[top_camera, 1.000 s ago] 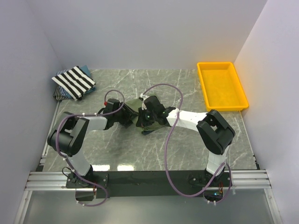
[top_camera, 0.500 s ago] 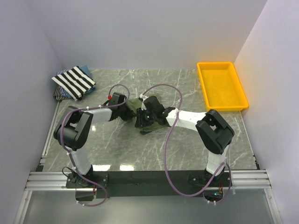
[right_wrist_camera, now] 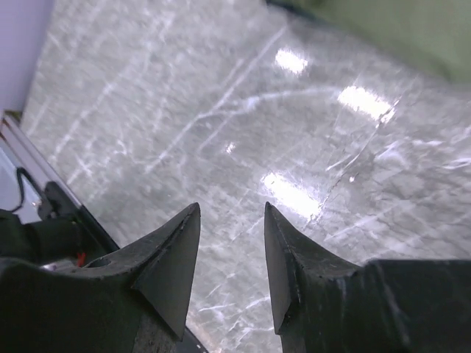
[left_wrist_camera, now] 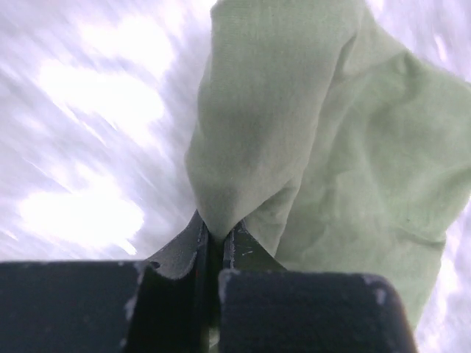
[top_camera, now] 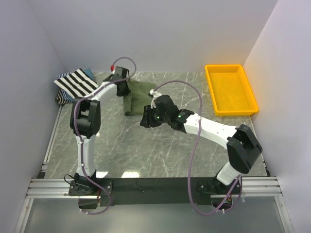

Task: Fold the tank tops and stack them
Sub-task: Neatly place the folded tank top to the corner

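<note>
The olive-green tank top [top_camera: 140, 95] hangs in a loose bundle at the back of the table, just right of the stack. My left gripper [top_camera: 123, 89] is shut on a pinched fold of it, and in the left wrist view the cloth [left_wrist_camera: 316, 147] bulges out from between the closed fingers of that gripper [left_wrist_camera: 217, 234]. The black-and-white striped tank top [top_camera: 77, 84] lies folded at the far left on a bluish one [top_camera: 88, 73]. My right gripper [top_camera: 146, 119] is open and empty just below the olive cloth. The right wrist view shows this gripper [right_wrist_camera: 232, 213] over bare marble, with olive cloth [right_wrist_camera: 397, 29] at the top right.
A yellow plastic tray [top_camera: 231, 88] stands at the back right. The white walls close in on the left, back and right. A purple cable [top_camera: 194, 145] loops beside the right arm. The black mounting rail [top_camera: 155, 187] runs along the near edge.
My left gripper has shut on the olive top and carried it from the middle toward the back left. The right gripper has opened, let go of the cloth and drawn back.
</note>
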Tool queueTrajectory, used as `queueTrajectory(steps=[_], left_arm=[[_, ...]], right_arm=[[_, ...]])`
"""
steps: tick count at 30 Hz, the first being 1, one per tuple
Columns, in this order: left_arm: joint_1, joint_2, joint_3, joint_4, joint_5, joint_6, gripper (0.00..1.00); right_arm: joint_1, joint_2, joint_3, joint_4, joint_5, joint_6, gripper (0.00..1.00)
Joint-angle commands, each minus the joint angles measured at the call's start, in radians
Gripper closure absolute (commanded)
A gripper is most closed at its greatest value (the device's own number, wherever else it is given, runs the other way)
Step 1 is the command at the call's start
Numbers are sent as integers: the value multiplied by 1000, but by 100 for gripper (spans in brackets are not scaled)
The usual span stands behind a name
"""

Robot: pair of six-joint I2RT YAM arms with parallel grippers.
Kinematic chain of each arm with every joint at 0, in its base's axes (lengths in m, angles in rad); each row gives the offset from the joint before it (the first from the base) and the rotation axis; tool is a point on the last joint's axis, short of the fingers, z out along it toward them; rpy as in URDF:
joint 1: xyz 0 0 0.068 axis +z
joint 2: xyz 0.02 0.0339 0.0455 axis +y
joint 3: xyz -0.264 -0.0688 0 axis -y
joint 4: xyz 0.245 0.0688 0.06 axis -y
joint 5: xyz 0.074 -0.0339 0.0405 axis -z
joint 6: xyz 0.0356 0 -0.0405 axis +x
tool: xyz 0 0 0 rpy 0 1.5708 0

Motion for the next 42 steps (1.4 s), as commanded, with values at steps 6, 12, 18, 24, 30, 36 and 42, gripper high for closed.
queueTrajectory(steps=[6, 12, 18, 24, 30, 36, 42], left_arm=[[116, 138, 398, -174, -196, 275, 99], [204, 179, 569, -196, -130, 345, 100], [247, 179, 681, -191, -59, 373, 100], [278, 176, 704, -167, 38, 341, 100], [339, 167, 762, -144, 156, 301, 100], [405, 148, 759, -126, 220, 255, 100], [501, 93, 643, -47, 376, 154, 100]], right_arm=[[-7, -36, 63, -74, 22, -19, 52], [-8, 12, 97, -66, -1, -27, 52], [-10, 65, 107, -49, -47, -24, 52], [-13, 87, 107, -54, -66, -26, 52], [-14, 102, 124, -55, -75, -29, 52], [-16, 118, 135, -52, -101, -29, 52], [-16, 128, 155, -68, -119, -36, 53]])
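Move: The striped tank top on the corner stack, where the held green tank top is bound, lies about 27 cm to the left of the left hand, some 5 cm farther out and 3 cm lower. Its blue neighbour peeks out roughly 22 cm left and 9 cm ahead of that hand; the thin-striped cloth shows about 35 cm left, 1 cm ahead. From the right hand, the striped tank top is some 37 cm left, 27 cm ahead and 11 cm below. The folded green tank top, still pinched by one edge in the shut left fingers, is carried left some 22 cm towards the corner stack while being raised about 14 cm; the roughly 11 cm of forward travel comes mostly early. The left fingers tip up nearly 20 degrees, with a passing roll that evens out again. The open right hand stays over bare table, bobbing up slightly, then sinking a couple of centimetres. ##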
